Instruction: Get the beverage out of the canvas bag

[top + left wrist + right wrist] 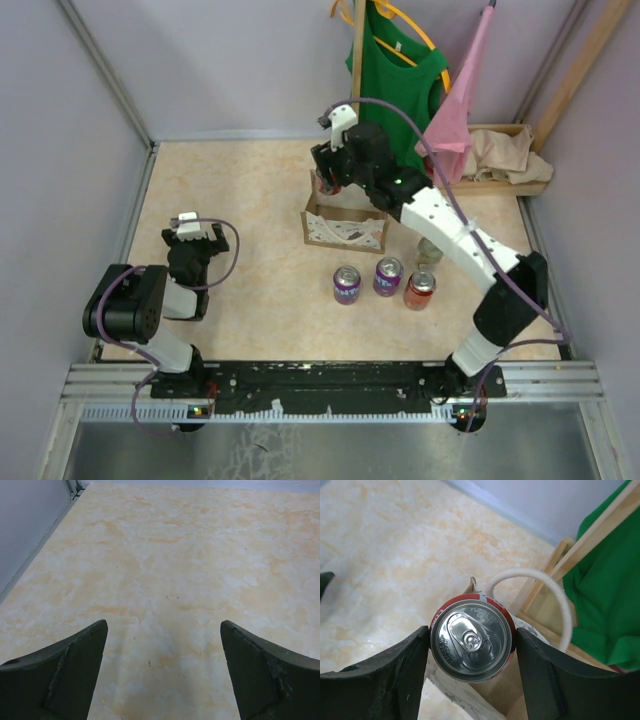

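Note:
The canvas bag (345,228) stands open in the middle of the table, beige with a white lace band. My right gripper (331,172) hovers over its far left corner. In the right wrist view the right gripper (472,641) is shut on a red beverage can (472,643), silver top facing the camera, one finger (395,675) on each side. The can is held above the bag's rim (470,586), with a white loop handle (559,597) beside it. My left gripper (190,238) rests low at the left; it (162,655) is open and empty over bare table.
Two purple cans (346,285) (388,276) and an orange-red can (419,290) stand in front of the bag. A wooden tray with tan cloth (505,155) sits back right. A green shirt (400,70) and pink cloth (455,115) hang behind.

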Robot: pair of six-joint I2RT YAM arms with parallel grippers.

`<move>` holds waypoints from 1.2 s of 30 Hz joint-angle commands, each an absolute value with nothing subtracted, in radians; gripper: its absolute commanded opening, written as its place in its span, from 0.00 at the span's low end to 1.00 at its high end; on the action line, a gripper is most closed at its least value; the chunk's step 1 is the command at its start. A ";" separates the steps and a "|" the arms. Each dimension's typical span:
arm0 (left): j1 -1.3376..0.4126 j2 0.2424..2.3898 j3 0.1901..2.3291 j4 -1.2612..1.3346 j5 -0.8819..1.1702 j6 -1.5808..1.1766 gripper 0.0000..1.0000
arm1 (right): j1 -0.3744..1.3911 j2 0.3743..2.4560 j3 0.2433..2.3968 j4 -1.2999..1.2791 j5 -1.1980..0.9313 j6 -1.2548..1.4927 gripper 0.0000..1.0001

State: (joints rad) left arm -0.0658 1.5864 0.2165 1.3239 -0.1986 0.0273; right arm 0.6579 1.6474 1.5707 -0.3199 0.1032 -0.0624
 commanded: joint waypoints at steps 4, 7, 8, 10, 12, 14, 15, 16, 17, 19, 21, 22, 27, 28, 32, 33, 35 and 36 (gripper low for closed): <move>-0.067 1.592 0.211 1.342 -0.202 0.033 1.00 | 0.658 1.358 1.617 -0.342 0.089 -0.010 0.00; -0.067 1.593 0.210 1.342 -0.202 0.032 1.00 | 0.680 1.246 1.562 -0.387 0.136 0.004 0.00; -0.067 1.593 0.210 1.342 -0.202 0.032 1.00 | 0.698 1.208 1.538 -0.404 0.170 0.003 0.00; -0.067 1.592 0.210 1.342 -0.202 0.032 1.00 | 0.747 1.136 1.489 -0.442 0.246 0.001 0.00; -0.067 1.593 0.211 1.342 -0.202 0.032 1.00 | 0.788 1.077 1.437 -0.485 0.302 0.022 0.00; -0.067 1.593 0.210 1.342 -0.202 0.032 1.00 | 0.804 1.009 1.366 -0.523 0.322 0.058 0.00; -0.067 1.593 0.210 1.342 -0.202 0.032 1.00 | 0.808 0.976 1.318 -0.530 0.324 0.077 0.00; -0.066 1.593 0.212 1.342 -0.202 0.032 1.00 | 0.811 0.939 1.267 -0.531 0.318 0.096 0.00; -0.067 1.594 0.210 1.342 -0.201 0.032 1.00 | 0.812 0.901 1.210 -0.529 0.306 0.116 0.00; -0.067 1.594 0.212 1.342 -0.202 0.032 1.00 | 0.814 0.821 1.112 -0.519 0.256 0.157 0.00; -0.067 1.593 0.211 1.342 -0.202 0.031 1.00 | 0.819 0.760 1.041 -0.541 0.244 0.201 0.00; -0.067 1.593 0.211 1.342 -0.202 0.032 1.00 | 0.820 0.739 1.016 -0.562 0.246 0.218 0.00; -0.067 1.593 0.210 1.342 -0.202 0.032 1.00 | 0.828 0.648 0.882 -0.611 0.222 0.300 0.00; -0.067 1.594 0.211 1.342 -0.202 0.032 1.00 | 0.830 0.636 0.860 -0.610 0.207 0.316 0.00; -0.067 1.593 0.210 1.342 -0.202 0.032 1.00 | 0.843 0.609 0.791 -0.606 0.182 0.354 0.00; -0.066 1.594 0.212 1.342 -0.202 0.032 1.00 | 0.848 0.609 0.777 -0.601 0.176 0.361 0.00; -0.067 1.592 0.210 1.342 -0.202 0.033 1.00 | 0.872 0.617 0.749 -0.584 0.167 0.368 0.00; -0.067 1.592 0.211 1.342 -0.202 0.032 1.00 | 0.892 0.626 0.737 -0.575 0.178 0.372 0.00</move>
State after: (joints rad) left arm -0.0658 1.5860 0.2165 1.3239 -0.1986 0.0273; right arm 0.8375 0.6296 0.7486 -0.7181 0.1970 0.3244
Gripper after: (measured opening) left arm 0.998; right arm 0.634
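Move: I still hold the last red can above the back left part of the canvas bag, whose middle is about 5 cm right, 1 cm ahead and 18 below my right hand. The clear spot it goes to lies some 25 cm back, 13 right and 25 down. Beyond that spot stand the left purple can, 15 back and 6 right of this hand, the right purple can, 13 back and 15 right, and the standing red can, 15 back and 21 right, all about 20 below. From my left hand the spot is roughly 22 back, 43 right and 7 down. I carry the gripped can back and to my right in an arc, away from the bag and towards the near side of the purple cans: first up about 11 cm while drawing back, then down some 20 cm, slowing at the end. My right hand tips its fingers up slightly, then down to about 15 degrees steeper than at the start, keeping its hold. ##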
